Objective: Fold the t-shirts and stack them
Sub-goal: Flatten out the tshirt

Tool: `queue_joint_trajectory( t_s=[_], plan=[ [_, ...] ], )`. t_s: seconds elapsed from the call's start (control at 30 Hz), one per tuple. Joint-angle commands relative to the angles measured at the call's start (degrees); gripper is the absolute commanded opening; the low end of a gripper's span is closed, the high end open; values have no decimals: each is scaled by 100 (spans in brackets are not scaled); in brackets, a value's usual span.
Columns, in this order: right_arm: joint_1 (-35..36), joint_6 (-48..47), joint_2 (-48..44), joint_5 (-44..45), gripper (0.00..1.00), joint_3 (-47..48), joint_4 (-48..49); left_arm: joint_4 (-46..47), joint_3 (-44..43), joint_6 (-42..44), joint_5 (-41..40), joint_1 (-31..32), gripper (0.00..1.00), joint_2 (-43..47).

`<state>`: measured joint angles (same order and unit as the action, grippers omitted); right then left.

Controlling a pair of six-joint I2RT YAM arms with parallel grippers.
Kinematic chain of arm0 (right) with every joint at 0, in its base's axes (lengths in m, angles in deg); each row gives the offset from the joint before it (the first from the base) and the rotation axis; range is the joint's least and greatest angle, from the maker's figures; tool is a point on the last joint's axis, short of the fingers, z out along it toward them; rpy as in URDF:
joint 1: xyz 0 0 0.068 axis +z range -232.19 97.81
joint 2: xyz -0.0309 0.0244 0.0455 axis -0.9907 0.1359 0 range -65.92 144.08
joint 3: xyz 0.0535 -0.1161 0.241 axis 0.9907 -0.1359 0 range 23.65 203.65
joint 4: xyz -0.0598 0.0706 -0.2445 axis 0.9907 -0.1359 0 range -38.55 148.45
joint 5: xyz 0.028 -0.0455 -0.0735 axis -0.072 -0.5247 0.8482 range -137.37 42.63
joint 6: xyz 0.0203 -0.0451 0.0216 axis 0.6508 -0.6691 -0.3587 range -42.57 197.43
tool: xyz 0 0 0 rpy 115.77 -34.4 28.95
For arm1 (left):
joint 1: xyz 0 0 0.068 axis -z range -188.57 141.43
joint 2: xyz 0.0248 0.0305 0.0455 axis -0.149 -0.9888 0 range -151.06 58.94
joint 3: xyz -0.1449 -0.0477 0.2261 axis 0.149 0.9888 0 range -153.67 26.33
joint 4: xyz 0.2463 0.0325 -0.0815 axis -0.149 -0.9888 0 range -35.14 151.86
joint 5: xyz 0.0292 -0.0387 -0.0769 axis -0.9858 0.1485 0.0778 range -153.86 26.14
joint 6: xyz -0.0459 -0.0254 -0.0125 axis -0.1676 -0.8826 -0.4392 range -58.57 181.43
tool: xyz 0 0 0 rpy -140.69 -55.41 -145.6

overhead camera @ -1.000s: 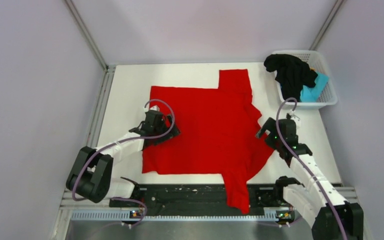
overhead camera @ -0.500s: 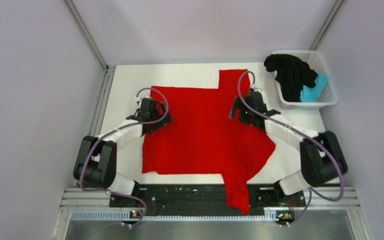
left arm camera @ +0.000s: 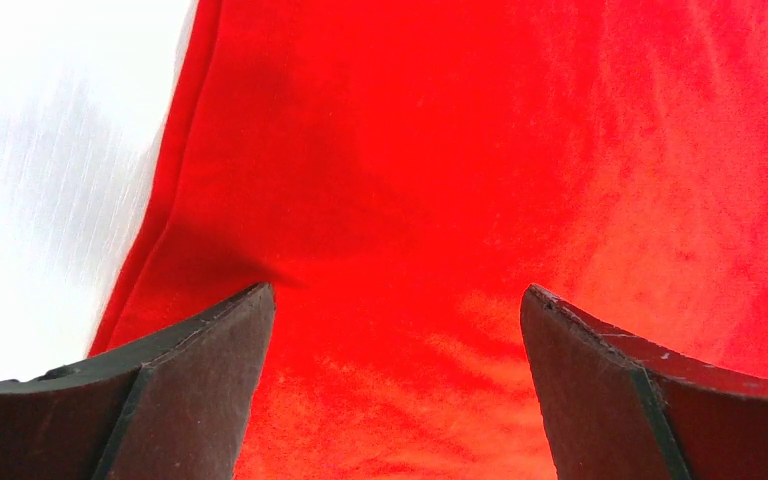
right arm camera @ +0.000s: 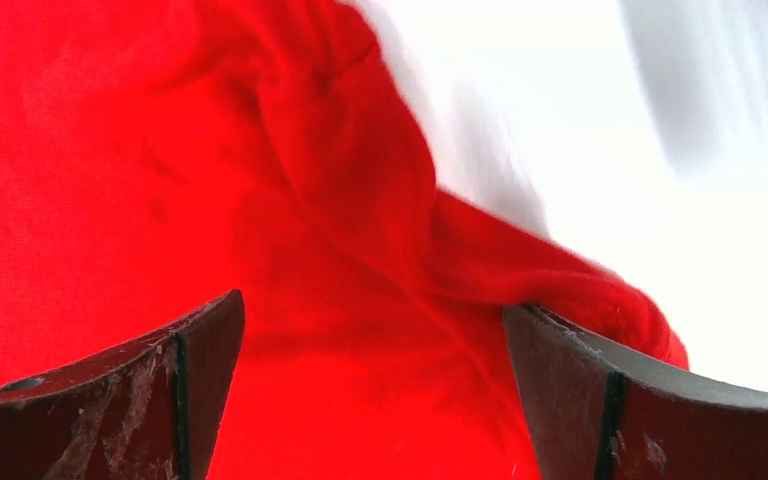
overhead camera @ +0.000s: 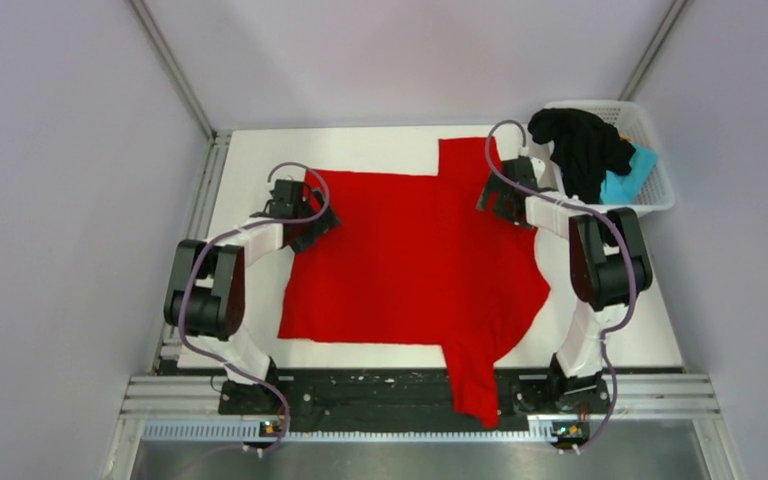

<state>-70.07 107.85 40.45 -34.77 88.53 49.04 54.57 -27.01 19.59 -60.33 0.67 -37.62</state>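
A bright red t-shirt (overhead camera: 410, 260) lies spread flat on the white table (overhead camera: 250, 160). One sleeve points to the back (overhead camera: 467, 155); the other hangs over the near edge (overhead camera: 472, 385). My left gripper (overhead camera: 312, 215) is open, low over the shirt's far left corner; in the left wrist view red cloth (left arm camera: 460, 150) fills the space between the open left gripper (left arm camera: 395, 292). My right gripper (overhead camera: 497, 200) is open over the far right side by the back sleeve; in the right wrist view a rumpled fold (right arm camera: 360, 170) lies ahead of the open right gripper (right arm camera: 373, 302). A black t-shirt (overhead camera: 580, 140) and a teal one (overhead camera: 625, 182) sit in the basket.
A white lattice basket (overhead camera: 652, 120) stands at the back right corner, close to the right arm. Metal frame posts rise at the back left (overhead camera: 175, 75) and back right (overhead camera: 660, 45). A black rail (overhead camera: 360, 390) runs along the near edge between the arm bases.
Both arms have reached away from me to the shirt's far side. The right gripper swung from the near right edge to the back sleeve. Both stayed open.
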Motion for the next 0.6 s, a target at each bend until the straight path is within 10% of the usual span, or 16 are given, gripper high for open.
queue_joint_trajectory(
  t_s=[0.0,0.57],
  plan=[
    [-239,-230,500,3,99,495,-144,-248,-84,46,207,-170,99,-563],
    [-663,-203,2954,-625,99,3956,-853,-1043,-2524,-27,653,-545,99,-2211]
  ],
)
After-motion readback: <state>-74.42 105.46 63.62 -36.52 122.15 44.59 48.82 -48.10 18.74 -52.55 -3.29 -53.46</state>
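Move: Under both open grippers lies the t-shirt, its middle roughly 25 cm to the right of the left hand and 8 cm nearer the base, and from the right hand about 26 cm left and 12 cm back. The far sleeve sits some 15 cm ahead of the right hand and 10 cm left; the near sleeve hangs over the table's front edge, about 43 cm back and 8 cm left. The basket's middle is 29 cm right, 16 cm ahead. Pushing the t-shirt forward, both hands slide out over the table with wide-open fingertips still pressed down on the cloth near its two sides. The right hand goes faster and farther, about 13 cm towards the far sleeve; the left covers about 8 cm towards the far left corner, speeding up as it goes. Both stay almost level. ##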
